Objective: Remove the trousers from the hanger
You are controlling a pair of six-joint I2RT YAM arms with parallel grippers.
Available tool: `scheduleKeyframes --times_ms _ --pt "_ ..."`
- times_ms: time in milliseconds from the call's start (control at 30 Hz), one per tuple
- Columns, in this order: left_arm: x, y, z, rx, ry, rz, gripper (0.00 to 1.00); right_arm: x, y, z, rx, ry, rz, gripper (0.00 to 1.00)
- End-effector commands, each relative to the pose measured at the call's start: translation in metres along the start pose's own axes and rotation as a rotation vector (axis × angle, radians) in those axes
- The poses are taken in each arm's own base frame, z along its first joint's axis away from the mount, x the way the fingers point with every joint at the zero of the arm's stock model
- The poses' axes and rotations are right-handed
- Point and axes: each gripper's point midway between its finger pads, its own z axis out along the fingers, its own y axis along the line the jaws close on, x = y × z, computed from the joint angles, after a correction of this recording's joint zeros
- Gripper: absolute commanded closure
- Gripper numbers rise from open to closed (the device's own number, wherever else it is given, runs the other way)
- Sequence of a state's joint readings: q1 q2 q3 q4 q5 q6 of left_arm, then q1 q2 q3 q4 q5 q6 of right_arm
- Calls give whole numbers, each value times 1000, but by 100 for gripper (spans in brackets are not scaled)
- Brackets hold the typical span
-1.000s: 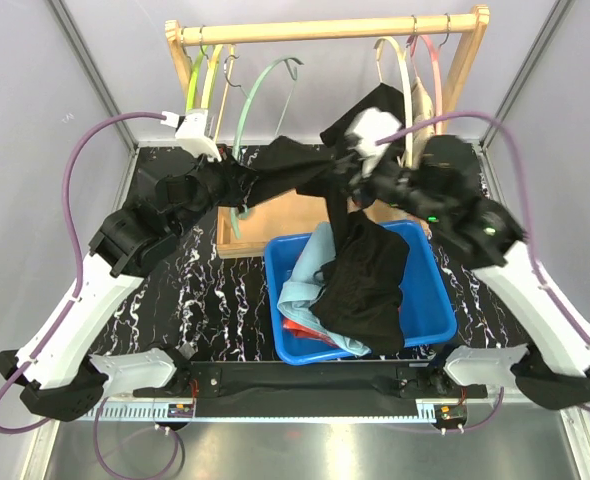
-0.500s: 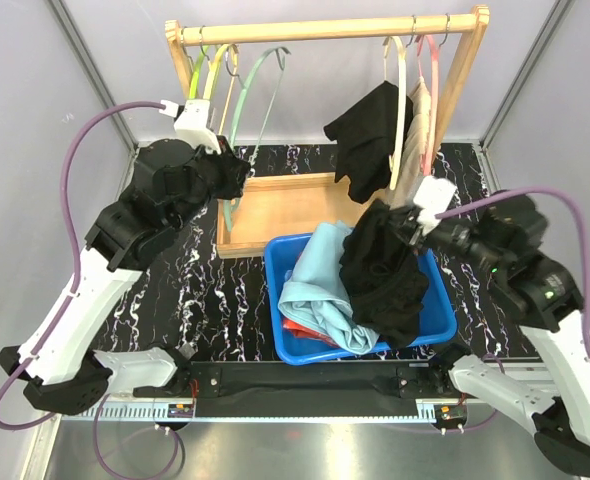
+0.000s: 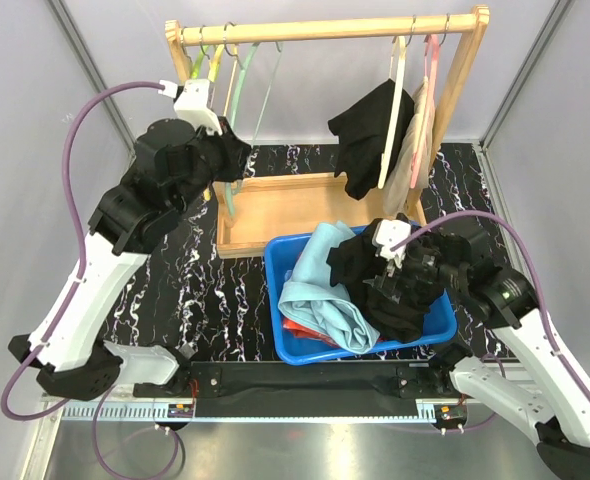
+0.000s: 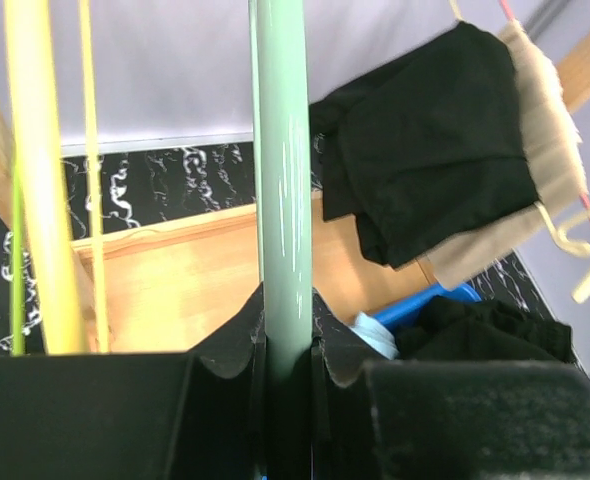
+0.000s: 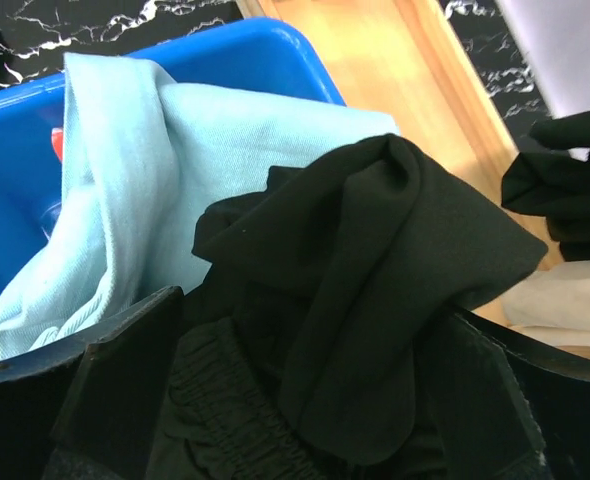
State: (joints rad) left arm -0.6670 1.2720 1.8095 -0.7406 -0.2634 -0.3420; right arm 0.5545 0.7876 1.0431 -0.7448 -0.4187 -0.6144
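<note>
My left gripper (image 3: pixel 232 168) is shut on the thick shoulder of a bare pale green hanger (image 4: pixel 280 200) hanging from the rack; in the left wrist view the gripper (image 4: pixel 287 335) pinches that shoulder. My right gripper (image 3: pixel 380 262) hovers low over the blue bin (image 3: pixel 440 325) with its fingers (image 5: pixel 115 375) wide apart. Black trousers (image 5: pixel 375 260) lie bunched between them, resting on the pile. Light blue trousers (image 3: pixel 320 285) and a red pair (image 3: pixel 297 330) lie under them. Another black pair (image 3: pixel 365 130) and a beige pair (image 3: pixel 415 135) hang on hangers at the rack's right end.
The wooden rack has a top rail (image 3: pixel 325 28) and a flat base (image 3: pixel 285 205) behind the bin. Bare yellow hangers (image 4: pixel 40 180) hang left of the green one. Grey walls close in both sides.
My right gripper came down from the rack to the bin with the black trousers and opened. The left gripper stayed shut on the green hanger, which now hangs straight.
</note>
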Motion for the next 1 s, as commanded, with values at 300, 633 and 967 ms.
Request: scheduleKeyframes --times_ms 300,633,967 --pt "-40 20 36 -16 -53 -135 100 -15 -16 -17 124 -171 34 0" --pt "-17 41 40 -76 17 -178 100 -5 -23 -27 202 -218 143 0" --pt "-59 17 -12 28 -68 -237 17 3 -45 -38 346 -222 211 1"
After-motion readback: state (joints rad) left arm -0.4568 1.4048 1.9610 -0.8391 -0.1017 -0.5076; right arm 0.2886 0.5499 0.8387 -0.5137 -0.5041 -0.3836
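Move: The left hand grips the green hanger; the yellow hanger it goes beside stands about 6 cm left and 7 cm ahead, with the lime hanger roughly 9 cm left and 10 cm ahead. From the open right hand, the hanging black garment is some 20 cm ahead, 4 cm left and 18 cm up, the beige garment beside it 20 cm ahead and 4 cm right. The dropped black trousers lie right below, about 7 cm down. Left hand takes the green hanger about 6 cm forward to the yellow, lets go; open right shifts rightward. ##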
